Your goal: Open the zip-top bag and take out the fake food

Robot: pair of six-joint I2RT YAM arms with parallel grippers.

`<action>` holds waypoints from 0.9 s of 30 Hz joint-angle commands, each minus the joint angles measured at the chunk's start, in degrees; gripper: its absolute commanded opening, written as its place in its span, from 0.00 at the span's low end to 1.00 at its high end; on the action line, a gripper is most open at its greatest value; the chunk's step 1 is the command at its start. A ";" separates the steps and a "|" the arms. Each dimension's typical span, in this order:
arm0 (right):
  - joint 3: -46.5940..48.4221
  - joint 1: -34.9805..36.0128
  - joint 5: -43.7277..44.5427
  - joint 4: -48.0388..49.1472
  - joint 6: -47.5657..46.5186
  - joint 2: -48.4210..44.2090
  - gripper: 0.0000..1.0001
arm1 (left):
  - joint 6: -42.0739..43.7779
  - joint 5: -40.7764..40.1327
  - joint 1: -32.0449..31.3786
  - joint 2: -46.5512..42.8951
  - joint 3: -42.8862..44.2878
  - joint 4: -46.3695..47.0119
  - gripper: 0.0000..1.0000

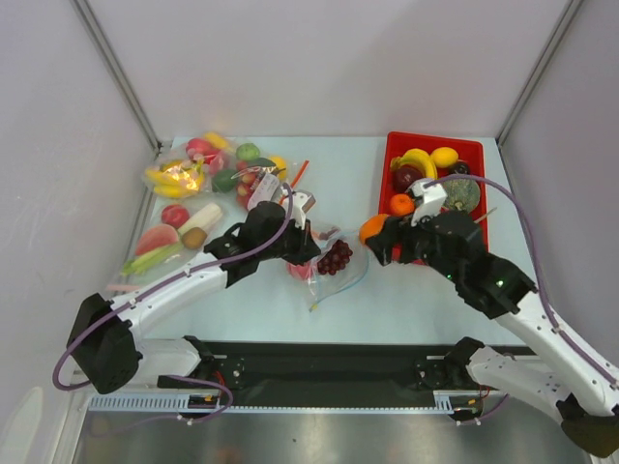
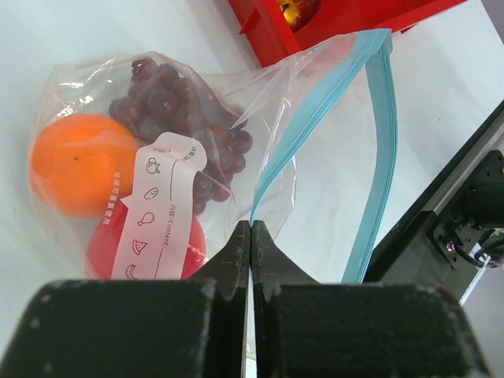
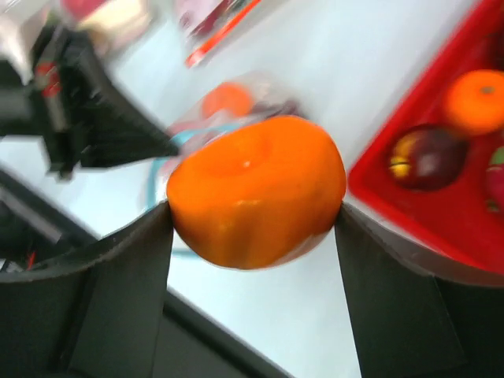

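Note:
The zip-top bag (image 2: pixel 315 118) lies mid-table with its blue-green zip strip (image 2: pixel 383 157) gaping open. My left gripper (image 2: pixel 250 228) is shut on the bag's plastic edge next to the strip; it appears in the top view as the left gripper (image 1: pixel 308 246). Inside the bag are fake food pieces: an orange fruit (image 2: pixel 79 161), dark purple grapes (image 2: pixel 181 102) and a red fruit (image 2: pixel 150 248) behind a white label. My right gripper (image 3: pixel 253 209) is shut on another orange fruit (image 3: pixel 256 193), held above the table between the bag and the red tray (image 1: pixel 372 229).
A red tray (image 1: pixel 392 155) at the back right holds bananas, a lemon, an orange and darker fruits. Other clear bags of fake food (image 1: pixel 193 174) crowd the back left. A black rail (image 1: pixel 329 362) runs along the near edge.

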 commanded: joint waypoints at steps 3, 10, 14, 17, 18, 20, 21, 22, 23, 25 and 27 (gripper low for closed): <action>1.59 -17.37 -1.40 -5.66 -6.41 -2.06 0.31 | 1.27 -0.04 0.51 0.37 3.18 0.61 0.01; -3.06 -41.81 -10.71 -3.47 -6.07 4.00 0.29 | 1.80 -0.30 0.60 -0.51 2.31 -0.09 0.00; -5.87 -48.80 -12.22 -2.85 -5.80 6.72 0.27 | 2.32 -0.57 0.78 -1.56 1.69 -0.71 0.00; -6.58 -49.60 -9.67 -3.29 -5.54 8.22 0.27 | 2.68 -0.57 0.95 -1.65 1.43 -0.89 0.00; -7.02 -49.68 -9.06 -3.03 -5.53 8.57 0.27 | 2.59 -0.57 0.95 -1.48 1.34 -0.71 0.00; -7.11 -49.68 -8.88 -1.98 -4.84 9.28 0.27 | 2.41 -0.05 1.04 -1.30 1.25 -0.19 0.00; -7.37 -49.68 -7.66 -1.71 -4.74 9.54 0.27 | 2.33 0.22 1.04 -1.04 1.25 -0.10 0.00; -7.20 -49.68 -6.95 -1.53 -4.66 9.98 0.27 | 2.24 0.40 1.04 -0.78 1.51 0.17 0.01; -7.02 -49.68 -5.81 -2.05 -4.57 11.20 0.27 | 2.24 0.75 1.04 -0.60 1.60 0.17 0.00; -6.59 -49.68 -2.20 -2.85 -4.39 12.44 0.27 | 2.24 0.92 1.04 -0.34 1.69 0.17 0.00; -6.50 -49.68 -0.62 -2.76 -3.96 13.84 0.27 | 2.32 0.75 1.04 -0.33 1.51 0.26 0.00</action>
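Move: The empty near right corner of the red bin, where the held orange is being taken, lies roughly 12 cm ahead of the right hand, 24 cm to its right and 22 cm below. At about that same depth below the hand, the dragon fruit sits some 20 cm ahead and 19 cm right, and the dark round fruit about 17 cm ahead and 10 cm right. From the left hand the corner is around 39 cm right, 10 cm ahead and 11 cm lower. Sweeping fast to the right, about 23 cm and some 7 cm forward, the right hand carries the orange across the bin's near end, first nearly level, then sinking about 13 cm towards its near right corner. On the way the wrist turns clockwise some 40 degrees and tips farther down; the fingers keep their hold on the orange. The left hand stays put, still pinching the bag's edge. ##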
